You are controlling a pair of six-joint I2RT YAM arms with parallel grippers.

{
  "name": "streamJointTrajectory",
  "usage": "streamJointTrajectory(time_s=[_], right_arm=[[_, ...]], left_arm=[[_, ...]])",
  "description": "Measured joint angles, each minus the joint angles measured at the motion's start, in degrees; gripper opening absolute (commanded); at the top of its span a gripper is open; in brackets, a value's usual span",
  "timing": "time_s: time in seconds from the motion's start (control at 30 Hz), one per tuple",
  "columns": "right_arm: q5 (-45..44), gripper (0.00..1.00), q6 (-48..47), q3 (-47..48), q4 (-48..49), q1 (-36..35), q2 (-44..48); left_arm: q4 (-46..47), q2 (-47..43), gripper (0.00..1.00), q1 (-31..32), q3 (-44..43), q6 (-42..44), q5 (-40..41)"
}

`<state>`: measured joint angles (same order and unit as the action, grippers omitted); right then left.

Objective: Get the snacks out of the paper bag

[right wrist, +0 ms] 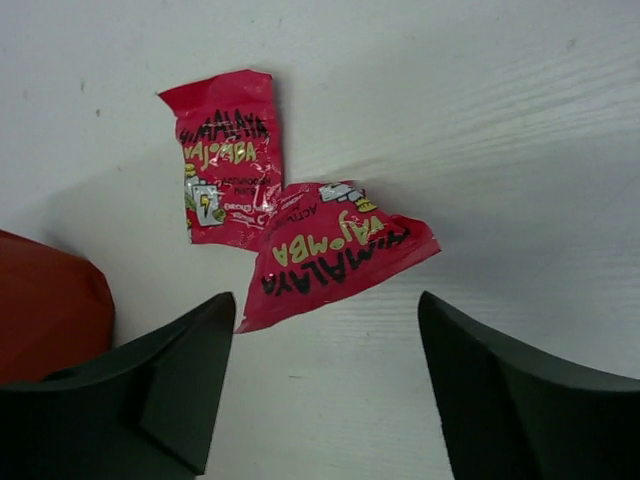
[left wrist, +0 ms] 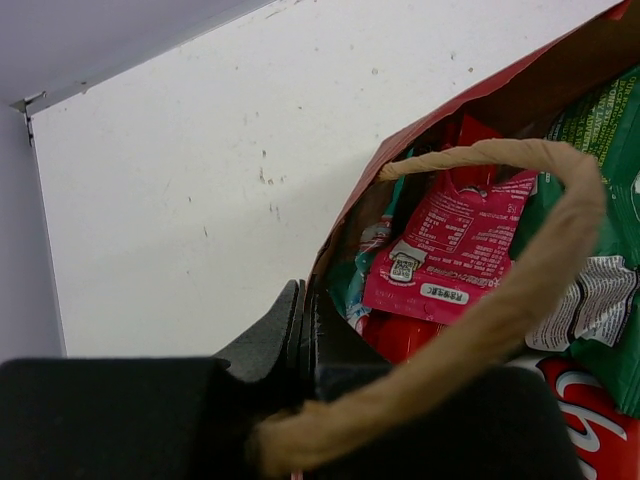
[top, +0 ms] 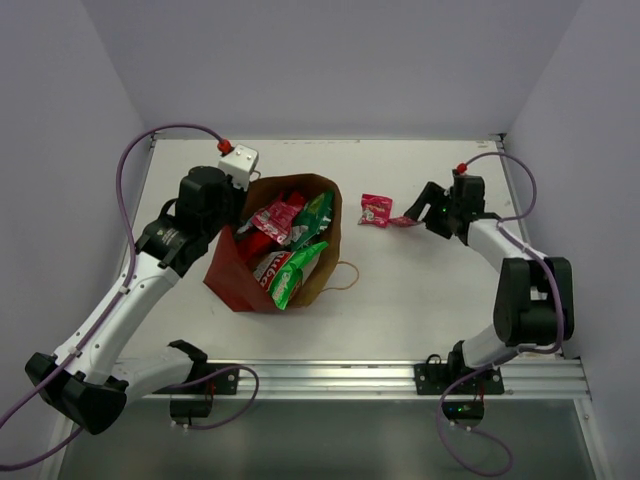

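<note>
The paper bag (top: 228, 270) stands upright at the left of the table, mouth up, with red and green snacks (top: 290, 262) inside it. My left gripper (left wrist: 303, 300) is shut on the paper bag's rim (left wrist: 345, 215); inside the bag I see a red packet (left wrist: 455, 250) and a green one (left wrist: 600, 120), and a twine handle (left wrist: 540, 270) loops across the view. My right gripper (right wrist: 325, 300) is open just above a small red packet (right wrist: 228, 155) (right wrist: 335, 250) that lies on the table, and a second one is falling from the gripper. Nothing sits between its fingers.
The two red packets (top: 378, 210) are right of the bag, close to my right gripper (top: 415, 215). The bag's second twine handle (top: 345, 275) sticks out from the rim, above the table. A corner of the bag (right wrist: 45, 300) shows at the left of the right wrist view. Walls enclose the table.
</note>
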<state>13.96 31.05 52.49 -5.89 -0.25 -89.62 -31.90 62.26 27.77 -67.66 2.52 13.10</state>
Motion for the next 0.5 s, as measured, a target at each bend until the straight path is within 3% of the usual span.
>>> streamJointTrajectory(time_s=[0.07, 0.27, 0.5], right_arm=[[-1.46, 0.88, -0.85, 0.00, -1.73, -0.11, 1.62], [-6.95, 0.91, -4.55, 0.28, -6.25, -3.52, 15.61], [-8.20, 0.91, -13.53, 3.78, -3.50, -25.62, 24.46]], left_arm=[[-0.02, 0.00, 0.00, 0.00, 0.00, -0.02, -0.24], [-0.04, 0.00, 0.00, -0.02, 0.00, -0.20, -0.59], [-0.15, 0.00, 0.00, -0.02, 0.00, -0.24, -0.72]])
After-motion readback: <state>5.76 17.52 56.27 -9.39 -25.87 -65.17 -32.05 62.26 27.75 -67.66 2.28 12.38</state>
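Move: The snacks in the paper bag lie about 27 cm left of the right hand, 9 cm back and 8 cm higher; from the left hand at the bag's rim, 8 cm right, 2 cm back and 10 cm below. The loose sachet is some 3 cm left of the right hand, 2 cm back and 2 cm lower; the flat sachet lies 9 cm left, 1 cm ahead, 3 cm below that hand. Opening wider, the right hand rises about 17 cm and swings 13 cm left and back towards the bag. ##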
